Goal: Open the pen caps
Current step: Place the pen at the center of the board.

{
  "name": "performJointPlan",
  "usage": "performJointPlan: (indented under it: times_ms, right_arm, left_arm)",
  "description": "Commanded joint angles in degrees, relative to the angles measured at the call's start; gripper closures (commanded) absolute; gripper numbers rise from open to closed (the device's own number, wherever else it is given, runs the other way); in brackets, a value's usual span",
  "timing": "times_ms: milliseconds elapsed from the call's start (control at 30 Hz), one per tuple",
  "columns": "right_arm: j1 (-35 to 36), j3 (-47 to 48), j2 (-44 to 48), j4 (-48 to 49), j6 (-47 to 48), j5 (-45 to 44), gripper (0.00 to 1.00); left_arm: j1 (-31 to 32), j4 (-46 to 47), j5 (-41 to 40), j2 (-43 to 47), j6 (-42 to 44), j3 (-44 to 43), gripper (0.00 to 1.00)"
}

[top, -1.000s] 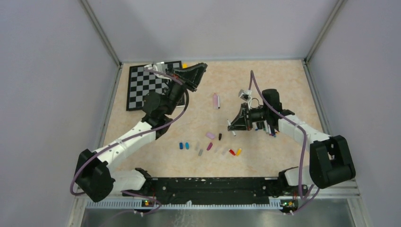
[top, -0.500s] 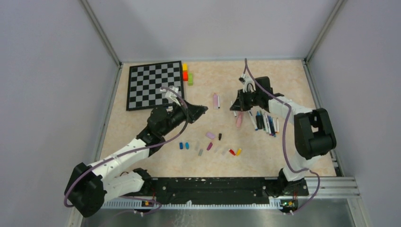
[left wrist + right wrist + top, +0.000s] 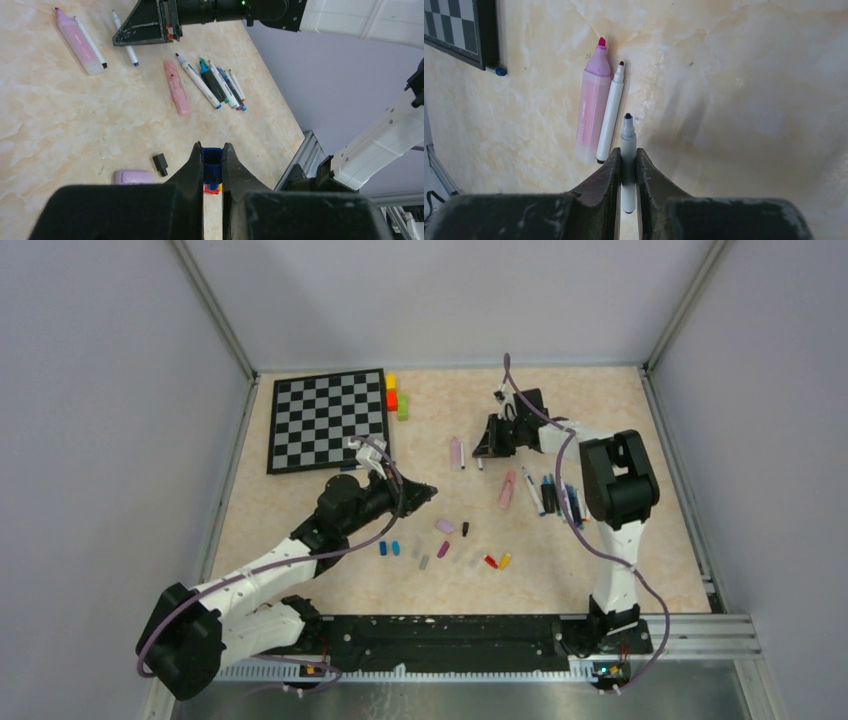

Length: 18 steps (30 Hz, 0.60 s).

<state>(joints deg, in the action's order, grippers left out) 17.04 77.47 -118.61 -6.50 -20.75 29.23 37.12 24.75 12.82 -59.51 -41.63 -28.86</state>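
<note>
My left gripper (image 3: 212,150) is shut on a blue pen cap (image 3: 212,166) and hangs above the loose pen caps (image 3: 440,550) in mid-table (image 3: 430,490). Below it lie a lilac cap (image 3: 132,176) and a black cap (image 3: 160,164). My right gripper (image 3: 627,152) is low at the far middle (image 3: 482,452), its jaws closed against an uncapped white pen (image 3: 627,135). That pen lies beside another white pen (image 3: 610,117) and the pink highlighter (image 3: 591,110). More pens (image 3: 560,498) lie in a bunch to the right, with a pink one (image 3: 507,490) beside them.
The chessboard (image 3: 328,420) lies at the far left, with yellow, red and green blocks (image 3: 395,395) by its right edge. Grey walls close the table in on three sides. A metal rail (image 3: 450,635) runs along the near edge.
My left arm swung from over the chessboard down to mid-table, above the caps. My right arm moved from mid-table to the far side, beside the pink highlighter, with the white pen.
</note>
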Motion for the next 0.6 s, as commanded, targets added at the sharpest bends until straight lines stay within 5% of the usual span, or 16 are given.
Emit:
performJointPlan:
  times_ms: [0,167,400,567]
  right_arm:
    - [0.5,4.4,-1.5,-1.5,-1.2,0.0,0.86]
    - [0.5,3.6,0.4,-1.8,-0.5,-0.3,0.69]
    - [0.2,1.1,9.1,-4.0,6.1,2.8,0.67]
    - [-3.1,-3.4,19.3,-16.2,27.8,26.1,0.67]
  left_arm:
    - [-0.3,-0.2,1.8,0.5,2.0,0.7,1.0]
    - [-0.3,-1.0,3.0,1.2,1.6,1.3,1.0]
    - [-0.3,-3.9,8.2,1.4,0.3,0.1,1.0]
    - [1.8,-7.9,12.9,-2.4,0.7,-2.9,1.0]
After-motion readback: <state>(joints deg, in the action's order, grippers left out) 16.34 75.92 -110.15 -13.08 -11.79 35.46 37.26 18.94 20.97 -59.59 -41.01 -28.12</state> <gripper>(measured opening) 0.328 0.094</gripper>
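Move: The right hand holds the uncapped pen a little above the table; the pen's spot is about 3 cm to that hand's left, level with it and some 2 cm below, with the white pen 4 cm and the lilac highlighter 6 cm to its left, both 1 cm farther out; the pink marker lies 7 cm back and 6 cm right. The left hand carries the blue cap roughly 18 cm above the table: the purple cap is 2 cm back and 2 cm right, the lilac cap 3 cm ahead and 2 cm right. The right fingers, pinching the uncapped pen just above the table at first, open to about a third of their range while the hand all but stays in place, letting go of the pen; the hand then lifts away about 5 cm, drawing back some 3 cm and turning counter-clockwise. Meanwhile the left hand keeps the blue cap pinched and eases back and down about 3 cm each way towards the loose caps, its wrist turning slightly clockwise. ##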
